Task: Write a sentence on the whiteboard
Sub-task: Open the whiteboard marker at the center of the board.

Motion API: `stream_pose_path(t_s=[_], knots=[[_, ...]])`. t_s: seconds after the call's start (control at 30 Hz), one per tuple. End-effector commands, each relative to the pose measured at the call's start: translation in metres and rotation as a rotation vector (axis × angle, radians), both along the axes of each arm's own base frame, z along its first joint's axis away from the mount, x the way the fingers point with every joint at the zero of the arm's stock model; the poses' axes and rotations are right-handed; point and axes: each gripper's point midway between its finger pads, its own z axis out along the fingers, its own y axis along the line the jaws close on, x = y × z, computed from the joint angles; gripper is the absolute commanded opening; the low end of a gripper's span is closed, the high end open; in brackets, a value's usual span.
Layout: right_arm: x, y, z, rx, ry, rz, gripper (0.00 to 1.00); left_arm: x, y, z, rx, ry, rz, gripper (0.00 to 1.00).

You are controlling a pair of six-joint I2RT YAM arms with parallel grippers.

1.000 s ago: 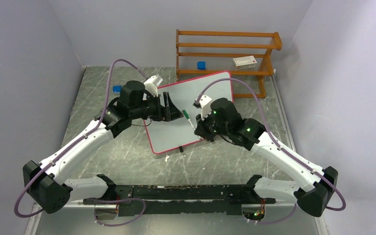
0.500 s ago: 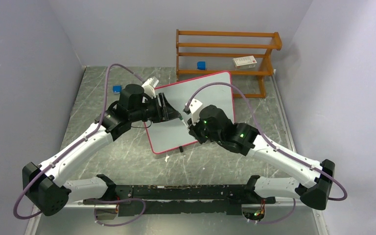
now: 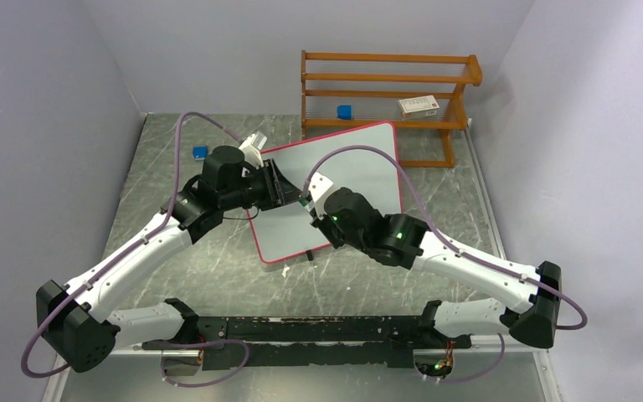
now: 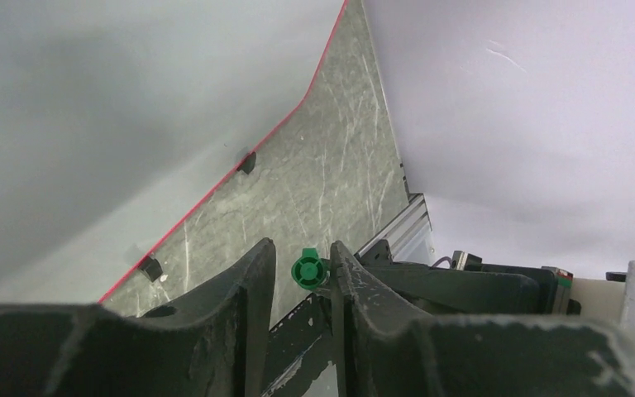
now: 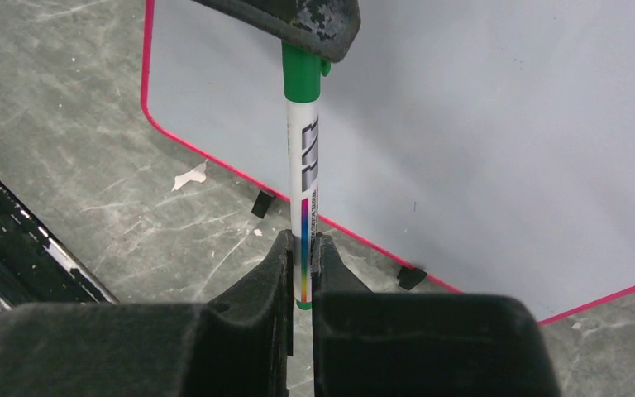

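The whiteboard (image 3: 360, 163), white with a pink-red frame and small black feet, lies tilted on the marble table. My right gripper (image 5: 300, 240) is shut on the lower barrel of a white marker (image 5: 303, 182) with a rainbow stripe and a green cap (image 5: 301, 70), held above the board's middle, a little to the left. My left gripper (image 4: 302, 248) reaches in from the left with its jaws narrow around that green cap (image 4: 307, 270). The cap rests against one finger, and a small gap shows to the other. In the top view the two grippers meet at the marker (image 3: 304, 201).
A wooden rack (image 3: 385, 88) stands at the back right, holding a blue cube (image 3: 344, 110) and a white box (image 3: 419, 105). Another blue block (image 3: 199, 152) lies on the table at the back left. A white scrap (image 5: 188, 175) lies by the board's near corner.
My right arm has carried the marker leftward to the left gripper. The left jaws have narrowed around the green cap.
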Motion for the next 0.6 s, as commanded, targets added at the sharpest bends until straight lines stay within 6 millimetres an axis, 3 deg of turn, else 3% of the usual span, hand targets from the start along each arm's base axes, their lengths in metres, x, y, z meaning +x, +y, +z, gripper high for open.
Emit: stream_pose_path(t_s=[0.0,0.13,0.27,0.33,0.57], knots=[[0.009,0.007,0.017,0.003,-0.077,-0.008,0.00,0.002,0.000,0.005,-0.032,-0.004,0.014,0.34],[0.010,0.011,0.016,-0.008,-0.093,-0.006,0.00,0.002,-0.001,0.005,-0.036,0.000,0.010,0.25],[0.010,0.014,0.019,0.029,-0.089,-0.013,0.00,0.006,0.006,0.012,-0.029,-0.022,0.055,0.06],[0.007,0.018,0.025,0.087,-0.086,-0.011,0.01,0.008,0.011,0.018,-0.045,-0.038,0.094,0.05],[0.000,0.029,0.063,0.446,-0.055,-0.041,0.35,0.007,0.024,0.028,-0.179,-0.037,0.189,0.05]])
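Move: The marker's green cap already sits between the left hand's parted fingertips, practically at the hand point. The marker's rear end, still pinched by the right fingers, lies about 5 cm back, 4 cm right and 5 cm below the left hand. The whiteboard's middle is roughly 6 cm ahead, 5 cm right and 18 cm below the left hand. From the right hand the cap is about 5 cm ahead, 4 cm left and 5 cm up. The left hand at first stays almost in place and shuts its fingers on the green cap, while the right keeps its pinch on the barrel's rear end and eases about 1 cm left. With the cap held, the right fingers open partway and let go; both hands then rise together about 2 cm and drift some 1.5 cm left, the right wrist rolling about 10 degrees so that its left side lifts. ##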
